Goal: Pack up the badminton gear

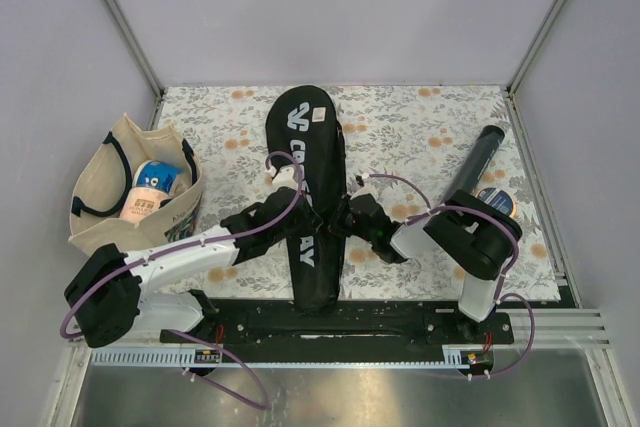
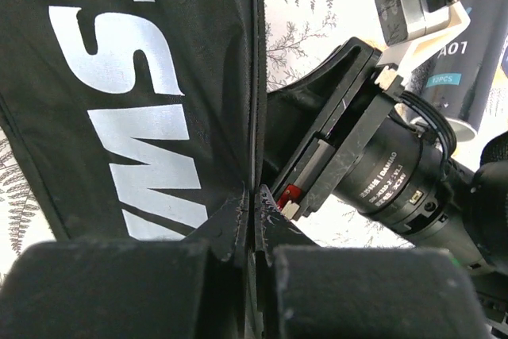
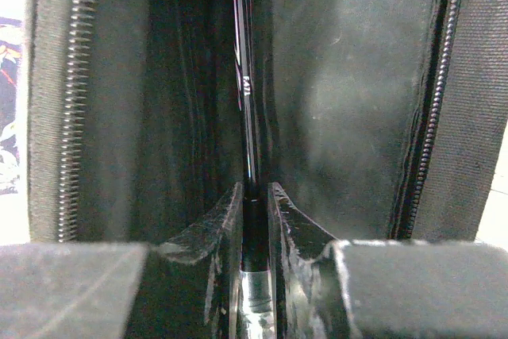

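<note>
The black racquet cover (image 1: 305,127) lettered "CROSSWAY" lies lengthwise on the flowered mat. My left gripper (image 1: 297,190) reaches it from the left and is shut on the cover's (image 2: 119,77) zip edge, fingertips pinched together (image 2: 255,196). My right gripper (image 1: 346,215) comes in from the right at the cover's side opening. In the right wrist view it (image 3: 255,190) is shut on a thin black racquet shaft (image 3: 244,77) that runs into the open cover (image 3: 341,77) between two rows of zip teeth. The long black tube (image 1: 478,162) lies at the right, apart from both grippers.
A beige tote bag (image 1: 105,162) with dark handles stands at the far left, with packets inside. A round tape roll (image 1: 497,202) lies just below the tube, beside the right arm. The right gripper's body (image 2: 349,140) sits close in front of my left gripper.
</note>
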Motion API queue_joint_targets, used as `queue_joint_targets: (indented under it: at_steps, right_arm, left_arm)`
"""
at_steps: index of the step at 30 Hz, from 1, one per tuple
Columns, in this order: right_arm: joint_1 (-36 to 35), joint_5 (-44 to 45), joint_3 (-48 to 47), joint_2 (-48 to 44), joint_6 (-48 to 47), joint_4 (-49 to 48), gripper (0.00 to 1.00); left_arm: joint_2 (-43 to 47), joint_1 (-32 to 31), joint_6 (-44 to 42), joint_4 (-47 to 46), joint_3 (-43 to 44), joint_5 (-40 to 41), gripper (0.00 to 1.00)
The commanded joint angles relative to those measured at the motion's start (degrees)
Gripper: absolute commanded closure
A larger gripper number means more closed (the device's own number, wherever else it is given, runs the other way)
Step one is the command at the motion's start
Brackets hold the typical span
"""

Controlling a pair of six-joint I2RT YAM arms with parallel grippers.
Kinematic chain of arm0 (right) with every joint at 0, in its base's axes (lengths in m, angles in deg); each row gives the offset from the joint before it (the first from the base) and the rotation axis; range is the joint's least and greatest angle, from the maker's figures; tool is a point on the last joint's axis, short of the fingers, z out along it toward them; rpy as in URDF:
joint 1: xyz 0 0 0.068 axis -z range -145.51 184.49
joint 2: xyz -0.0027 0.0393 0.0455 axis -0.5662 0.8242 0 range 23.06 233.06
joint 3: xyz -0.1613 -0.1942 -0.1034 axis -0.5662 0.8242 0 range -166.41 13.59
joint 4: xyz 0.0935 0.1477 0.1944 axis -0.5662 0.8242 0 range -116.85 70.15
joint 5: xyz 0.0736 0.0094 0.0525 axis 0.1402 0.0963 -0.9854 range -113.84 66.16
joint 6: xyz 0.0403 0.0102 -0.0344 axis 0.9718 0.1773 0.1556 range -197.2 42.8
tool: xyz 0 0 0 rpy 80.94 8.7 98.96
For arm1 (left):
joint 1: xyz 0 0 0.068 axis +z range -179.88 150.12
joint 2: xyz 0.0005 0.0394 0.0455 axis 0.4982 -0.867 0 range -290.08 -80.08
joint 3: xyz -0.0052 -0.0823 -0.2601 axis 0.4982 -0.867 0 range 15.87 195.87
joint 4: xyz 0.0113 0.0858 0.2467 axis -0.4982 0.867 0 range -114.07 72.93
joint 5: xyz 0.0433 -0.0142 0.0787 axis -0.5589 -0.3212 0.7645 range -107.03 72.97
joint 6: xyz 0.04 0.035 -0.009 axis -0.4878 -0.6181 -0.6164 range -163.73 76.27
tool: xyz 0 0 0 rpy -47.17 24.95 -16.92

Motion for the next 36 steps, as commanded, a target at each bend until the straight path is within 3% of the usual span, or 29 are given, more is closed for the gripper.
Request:
queue_joint_targets:
  at_steps: [1, 5, 8, 20, 27, 32, 36]
  right_arm:
    - [-0.8, 9.1, -5.8, 1.9, 0.6, -0.9, 1.00]
    - [-1.5, 9.8, -4.6, 1.3, 1.5, 0.2, 0.94]
    - [-2.1, 14.5, -3.2, -1.0, 3.3, 3.0, 1.00]
    - [-2.7, 14.5, -7.4, 3.8, 6.8, -0.3, 0.98]
    - [-2.9, 12.0, -6.5, 0.2, 4.6, 2.5, 0.63]
    - [-2.8, 7.4, -7.0, -8.5, -1.0, 17.5, 0.44]
    - [-2.8, 5.6, -3.8, -13.5, -4.2, 24.4, 0.36]
  left_arm:
    - [1.2, -1.3, 4.4, -7.6, -0.9, -5.4, 1.00]
    - [0.0, -1.3, 4.2, -6.3, -0.7, -4.1, 1.00]
    - [-0.1, -1.3, 6.4, -6.8, -2.0, -3.0, 1.00]
    - [4.3, -1.5, 13.1, -12.1, -9.2, 1.0, 1.00]
    - [3.9, -1.5, 13.0, -14.4, -9.4, 2.2, 1.00]
    - [4.3, -1.5, 11.3, -11.5, -7.9, 4.2, 1.00]
    - [5.0, -1.5, 10.7, -10.9, -7.5, 5.5, 1.00]
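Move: The right hand already has the racket handle between its fingers, inside the black bag's open side; the bag's middle lies some 5 cm ahead and 7 cm left of it, about level in height. The tube lies roughly 38 cm right and 17 cm ahead, the round tin some 42 cm right and 5 cm ahead. The left hand still pinches the bag's raised edge; the handle is about 4 cm right of it and 5 cm below. The right hand keeps the racket handle pinched while easing it about 2 cm left and slightly down into the bag, then spreads its fingers, lets go and backs off some 3 cm right, rising a little. The left hand holds the bag's zipped edge throughout, dipping about 1.5 cm and coming most of the way back as it rolls its left side down and turns counter-clockwise, each some 10 degrees. ##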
